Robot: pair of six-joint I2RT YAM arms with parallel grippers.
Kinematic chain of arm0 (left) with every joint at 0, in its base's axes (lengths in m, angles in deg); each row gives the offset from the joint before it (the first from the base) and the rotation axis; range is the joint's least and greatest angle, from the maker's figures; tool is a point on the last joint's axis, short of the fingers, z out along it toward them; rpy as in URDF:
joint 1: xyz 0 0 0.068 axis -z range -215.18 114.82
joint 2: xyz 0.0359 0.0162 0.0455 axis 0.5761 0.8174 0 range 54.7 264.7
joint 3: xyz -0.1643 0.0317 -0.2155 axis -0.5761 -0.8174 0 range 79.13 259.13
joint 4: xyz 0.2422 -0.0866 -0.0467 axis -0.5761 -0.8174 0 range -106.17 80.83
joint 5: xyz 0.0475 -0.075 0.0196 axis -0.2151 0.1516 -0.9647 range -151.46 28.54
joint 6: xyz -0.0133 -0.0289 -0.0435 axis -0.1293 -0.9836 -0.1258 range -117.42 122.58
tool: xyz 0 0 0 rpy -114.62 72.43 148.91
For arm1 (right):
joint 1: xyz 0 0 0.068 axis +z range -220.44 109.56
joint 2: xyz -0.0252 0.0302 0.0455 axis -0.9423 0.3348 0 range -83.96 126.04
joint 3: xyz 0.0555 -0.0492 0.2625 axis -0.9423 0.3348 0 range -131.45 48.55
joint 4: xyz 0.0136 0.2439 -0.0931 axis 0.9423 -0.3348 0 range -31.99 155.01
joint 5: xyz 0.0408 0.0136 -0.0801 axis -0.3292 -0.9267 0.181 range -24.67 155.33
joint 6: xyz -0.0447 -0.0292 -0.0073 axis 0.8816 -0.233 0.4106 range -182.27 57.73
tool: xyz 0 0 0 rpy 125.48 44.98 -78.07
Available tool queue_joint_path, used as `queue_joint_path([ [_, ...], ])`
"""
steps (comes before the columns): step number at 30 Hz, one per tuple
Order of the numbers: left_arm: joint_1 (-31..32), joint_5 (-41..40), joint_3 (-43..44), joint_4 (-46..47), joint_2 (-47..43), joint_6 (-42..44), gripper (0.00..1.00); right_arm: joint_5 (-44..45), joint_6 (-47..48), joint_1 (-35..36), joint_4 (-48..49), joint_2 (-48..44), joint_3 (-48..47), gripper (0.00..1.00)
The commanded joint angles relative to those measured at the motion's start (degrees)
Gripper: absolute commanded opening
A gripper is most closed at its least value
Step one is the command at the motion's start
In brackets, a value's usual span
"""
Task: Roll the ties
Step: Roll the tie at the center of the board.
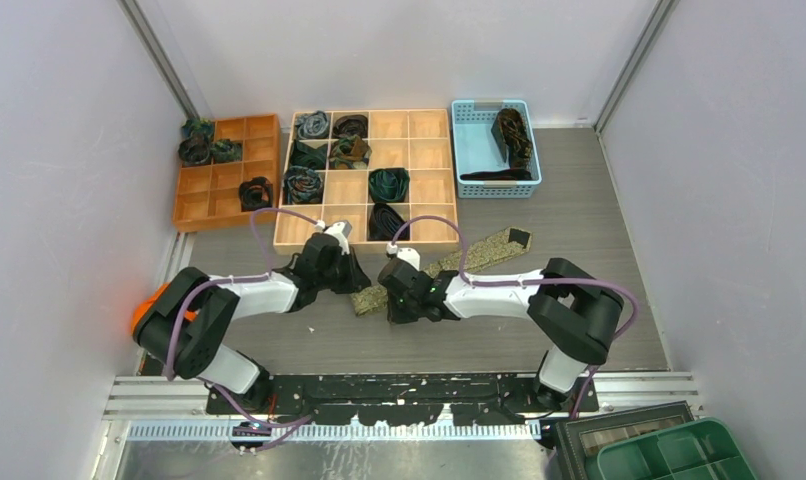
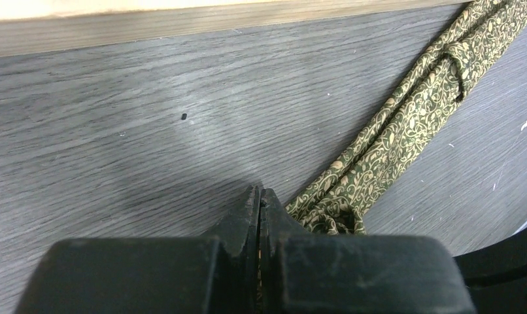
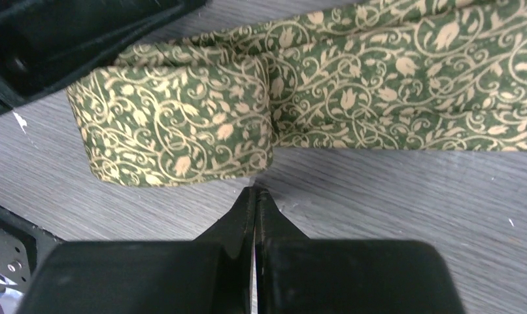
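An olive-gold tie [image 1: 479,252] with a cream vine pattern lies diagonally on the grey table, its near end folded over into a loop [image 3: 176,124]. My left gripper [image 1: 356,282] sits at that folded end. Its jaws [image 2: 259,191] are shut on nothing, with the tie [image 2: 405,124] bunched beside the right finger. My right gripper [image 1: 391,303] is shut with nothing in it. Its tips [image 3: 255,190] rest at the table just in front of the loop. Several rolled ties, one dark green [image 1: 388,184], fill compartments of the trays behind.
A tan wooden compartment tray [image 1: 427,125] stands behind the arms, its front edge [image 2: 182,19] close to the left gripper. An orange tray [image 1: 194,205] is at the back left. A blue basket [image 1: 474,140] holds more ties at the back right. A green bin [image 1: 679,455] is near right.
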Motion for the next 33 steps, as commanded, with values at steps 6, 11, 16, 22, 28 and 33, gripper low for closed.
queue_joint_path([
  [6, -0.32, 0.92, -0.39, 1.80, 2.36, -0.58, 0.00, 4.37, 1.08, 0.25, 2.56, 4.00, -6.43, 0.01],
  [11, -0.40, -1.20, 1.02, -1.11, 1.59, -0.51, 0.00, 4.28, 1.80, 0.24, 0.97, 3.37, -7.09, 0.01],
  [16, -0.41, -14.81, 8.08, -16.27, -4.01, 0.94, 0.00, 6.26, 2.74, 1.12, -4.38, -1.49, -7.50, 0.03],
  [22, -0.51, -31.11, 17.48, -34.81, -14.37, 0.04, 0.00, 14.78, 5.36, 4.62, -17.32, -10.00, -11.47, 0.44],
  [28, -0.50, -38.55, 19.47, -46.37, -31.68, -3.08, 0.00, 17.62, 9.58, 6.64, -24.84, -10.72, -17.75, 0.99],
  [33, -0.50, -45.00, 18.58, -54.50, -51.13, -6.01, 0.00, 21.39, 13.91, 10.03, -28.94, -0.81, -27.51, 1.00],
])
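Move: The green tie's folded end lies about 5 cm left and 2 cm ahead of the right hand, roughly 1 cm lower; the shut fingertips stand just off its near edge. From the left hand, also low and shut at the far side, the folded end lies some 4 cm back, level sideways. The dark rolled tie in the wooden tray is about 18 cm ahead of the right hand and 1 cm left; the tail's dark end is 15 cm ahead and 27 cm right. Keep the left gripper shut and nearly still beyond the far edge while the shut right fingertips slide low forward-left about 2.5 cm, pushing the folded end's near edge straight. Draw the right back off the edge, then lift it about 12 cm, opening it wide and tilting the fingers forward. Swing the left forward a little, then up 20 cm and off to the left, still shut, turning counter-clockwise. ##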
